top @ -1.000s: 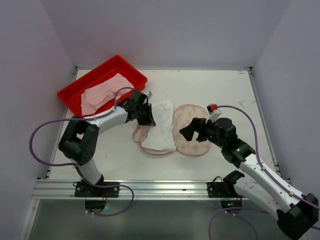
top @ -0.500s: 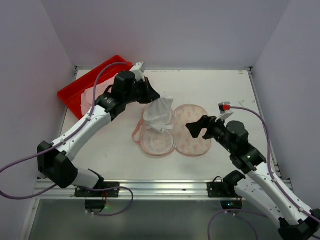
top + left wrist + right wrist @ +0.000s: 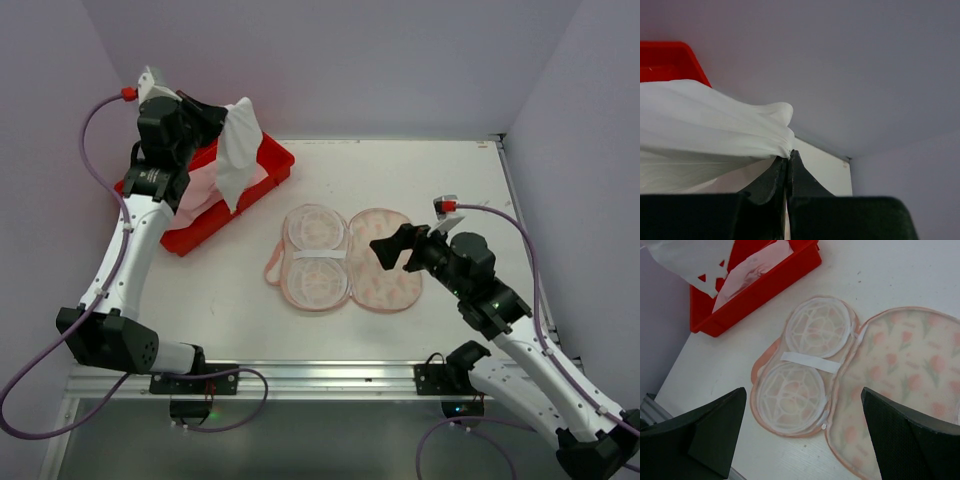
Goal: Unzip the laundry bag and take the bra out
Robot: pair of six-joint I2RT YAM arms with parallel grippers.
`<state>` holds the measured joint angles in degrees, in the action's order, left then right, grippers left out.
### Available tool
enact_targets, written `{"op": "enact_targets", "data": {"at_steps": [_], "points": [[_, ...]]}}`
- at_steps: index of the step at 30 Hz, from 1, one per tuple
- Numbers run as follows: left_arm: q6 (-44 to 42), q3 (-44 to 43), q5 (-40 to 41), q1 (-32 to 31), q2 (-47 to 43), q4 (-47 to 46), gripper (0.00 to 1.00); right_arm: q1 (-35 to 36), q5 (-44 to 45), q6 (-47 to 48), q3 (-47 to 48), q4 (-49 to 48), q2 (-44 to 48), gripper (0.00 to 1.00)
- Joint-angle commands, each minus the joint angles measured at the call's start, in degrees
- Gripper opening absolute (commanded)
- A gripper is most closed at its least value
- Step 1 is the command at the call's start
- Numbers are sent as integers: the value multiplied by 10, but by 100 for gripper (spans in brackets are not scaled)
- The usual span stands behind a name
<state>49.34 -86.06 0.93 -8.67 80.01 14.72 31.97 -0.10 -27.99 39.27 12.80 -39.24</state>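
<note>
The laundry bag [image 3: 345, 257] lies open and flat on the table, its two halves side by side; the left half shows white plastic cup frames and a white strap. It also shows in the right wrist view [image 3: 850, 385]. My left gripper [image 3: 215, 118] is raised high over the red tray and is shut on the white bra [image 3: 236, 150], which hangs from it; the left wrist view shows the fabric [image 3: 715, 130] pinched at my closed gripper [image 3: 788, 159]. My right gripper [image 3: 392, 252] is open and empty, well above the bag's right half, as the right wrist view [image 3: 805, 432] shows.
A red plastic tray [image 3: 255, 185] stands at the back left and holds pink fabric [image 3: 205, 185]; it also shows in the right wrist view [image 3: 760, 287]. Purple-grey walls close in the table on three sides.
My left gripper has lifted the bra out of the open bag and carried it up and left, to above the red tray. The right gripper has barely moved.
</note>
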Motion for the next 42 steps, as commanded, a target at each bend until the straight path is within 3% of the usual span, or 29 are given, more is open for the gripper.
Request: {"op": "enact_targets", "data": {"at_steps": [1, 4, 6, 15, 23, 28, 32, 37, 40, 41, 42], "points": [[69, 8, 107, 19, -9, -80, 0, -1, -21, 16, 24, -23, -14, 99], [157, 89, 187, 24, -28, -175, 0, -1, -30, 20, 25, -29, -28, 99], [169, 108, 229, 23, -28, -238, 0, -1, -40, 23, 25, -32, -33, 99], [211, 85, 373, 24, 49, -253, 0, -1, -47, 31, 27, -33, -56, 99], [255, 170, 456, 21, 96, -305, 0, -1, -56, 32, 19, -33, -70, 99], [282, 213, 441, 20, 170, -319, 4, -2, -59, 29, 10, -37, -81, 99], [289, 248, 427, 20, 187, -311, 16, -7, -61, 6, 23, -26, -116, 99], [235, 259, 392, 28, 172, -245, 29, -20, -40, -21, 42, 1, -151, 99], [205, 274, 334, 41, 154, -241, 56, -31, -15, -38, 63, 32, -173, 99], [191, 274, 303, 50, 146, -233, 70, -36, 10, -50, 70, 42, -179, 99], [185, 272, 285, 54, 140, -215, 78, -41, 28, -58, 77, 70, -183, 99]]}}
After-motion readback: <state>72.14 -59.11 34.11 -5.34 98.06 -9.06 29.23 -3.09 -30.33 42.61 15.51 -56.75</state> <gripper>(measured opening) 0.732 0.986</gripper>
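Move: The left hand already holds the white garment high up; the red bin it goes to has its middle about 12 cm to the left, 8 cm ahead and some 32 cm below. The pink cloth in the bin lies 10 cm left, 6 cm ahead and 34 cm down, the open laundry bag about 30 cm right, 14 cm back and 36 cm down. From the right hand the bin is roughly 54 cm left, 28 cm ahead, 18 cm below. Left hand swings the white garment 20 cm left, sinks 25 into the bin and opens; right sinks 7. ##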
